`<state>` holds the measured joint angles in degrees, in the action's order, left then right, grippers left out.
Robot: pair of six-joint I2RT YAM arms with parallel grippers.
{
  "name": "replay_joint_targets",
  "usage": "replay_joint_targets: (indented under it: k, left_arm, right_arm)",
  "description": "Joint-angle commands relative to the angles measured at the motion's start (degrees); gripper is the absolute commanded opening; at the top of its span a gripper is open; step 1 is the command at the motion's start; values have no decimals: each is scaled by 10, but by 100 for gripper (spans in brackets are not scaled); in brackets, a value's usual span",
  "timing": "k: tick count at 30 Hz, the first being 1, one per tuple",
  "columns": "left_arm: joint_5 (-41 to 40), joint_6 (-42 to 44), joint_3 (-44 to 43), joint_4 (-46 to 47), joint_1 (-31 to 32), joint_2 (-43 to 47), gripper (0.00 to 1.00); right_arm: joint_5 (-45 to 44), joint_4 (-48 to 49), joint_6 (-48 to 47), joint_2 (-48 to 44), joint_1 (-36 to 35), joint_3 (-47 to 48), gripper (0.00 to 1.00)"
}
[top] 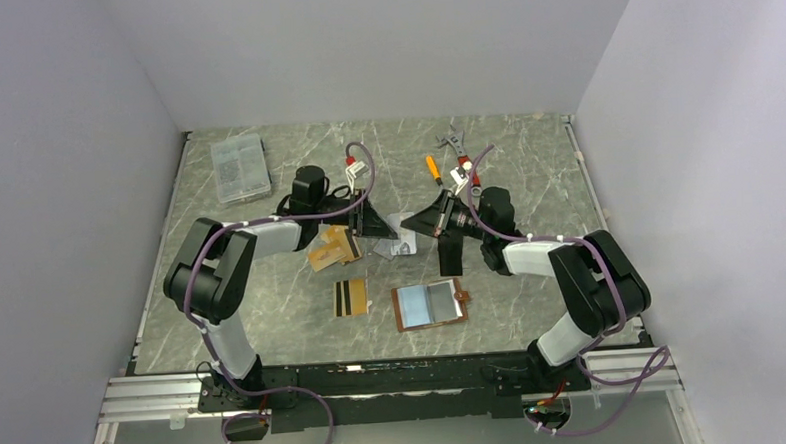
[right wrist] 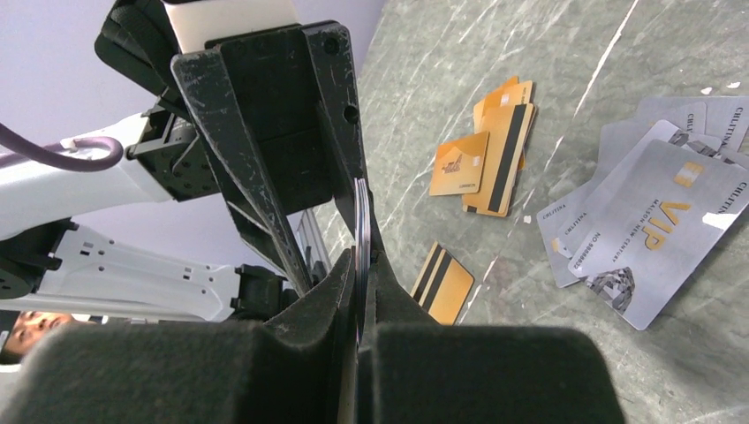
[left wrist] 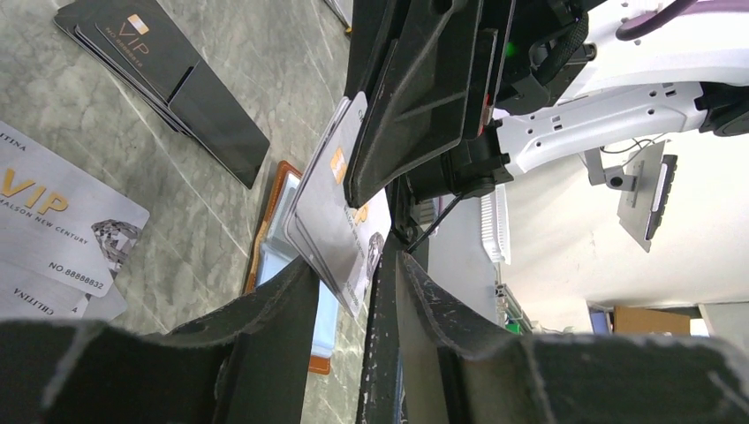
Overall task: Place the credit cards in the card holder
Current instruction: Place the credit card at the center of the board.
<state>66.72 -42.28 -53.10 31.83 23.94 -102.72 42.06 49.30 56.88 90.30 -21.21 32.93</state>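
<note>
My right gripper (right wrist: 360, 256) (top: 439, 218) is shut on a thin stack of silver credit cards (left wrist: 340, 221), seen edge-on in the right wrist view. The stack's free end pokes between the jaws of my left gripper (left wrist: 353, 265) (top: 369, 223). Those jaws stand apart, and the cards lean on the left finger (left wrist: 291, 291). The card holder (top: 430, 304) (left wrist: 262, 234) lies open on the table, its clear sleeves facing up. Loose cards lie around: silver ones (right wrist: 654, 221) (left wrist: 53, 221), orange-gold ones (top: 332, 250) (right wrist: 495, 146), dark grey ones (left wrist: 168, 79), and a gold card with black stripes (top: 349, 297) (right wrist: 444, 283).
A clear plastic parts box (top: 239, 167) stands at the back left. A white connector (top: 355, 167), an orange screwdriver (top: 433, 168) and a red-handled adjustable wrench lie at the back centre. Grey walls close in the marble-patterned table (top: 533, 306).
</note>
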Motion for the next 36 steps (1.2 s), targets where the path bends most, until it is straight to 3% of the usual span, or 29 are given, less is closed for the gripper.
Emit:
replay_joint_targets:
  k: [1, 8, 14, 19, 22, 31, 36]
  left_arm:
    - [39, 2, -34, 39, -12, 37, 41]
    - [49, -9, -45, 47, -26, 34, 41]
    - [53, -9, -47, 46, -27, 37, 46]
    - [41, 20, -19, 11, -26, 44, 67]
    - [41, -2, 19, 44, -17, 46, 74]
    - [20, 40, 27, -14, 12, 62, 77]
    - [-13, 87, 14, -79, -4, 78, 77]
  right_arm:
    - [-7, -50, -42, -2, 0, -20, 1]
    - [2, -48, -41, 5, -2, -23, 3]
    - [10, -55, -42, 12, -3, -11, 1]
    - [6, -17, -18, -3, -2, -8, 0]
    - [1, -13, -10, -9, -2, 12, 0]
    - [18, 124, 77, 43, -2, 14, 0]
    - [29, 71, 48, 27, -2, 19, 0]
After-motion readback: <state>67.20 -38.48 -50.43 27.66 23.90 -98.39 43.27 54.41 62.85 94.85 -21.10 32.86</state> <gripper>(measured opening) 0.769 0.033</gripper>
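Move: Right beside the left fingertips, the held silver card stack lies about 3 cm to this hand's right and 2 cm ahead, nearly level. The loose silver cards lie some 2 cm right, level fore and aft, 14 cm below; the black cards 14 cm right, 3 cm back, on the table. From the right hand, which grips the stack, its middle is 2 cm left and 1 cm ahead; the open card holder is 16 cm back, 4 cm right, 14 cm below. Easing about 1 cm forward, left and up from the stack's edges, the left hand, still pointing right, then spreads its fingers from under half to about three-quarters open and swings back some 2.5 cm, sinking slightly. The right hand keeps its pinch on the silver cards, sinks about 1 cm and tips roughly 5 degrees. ##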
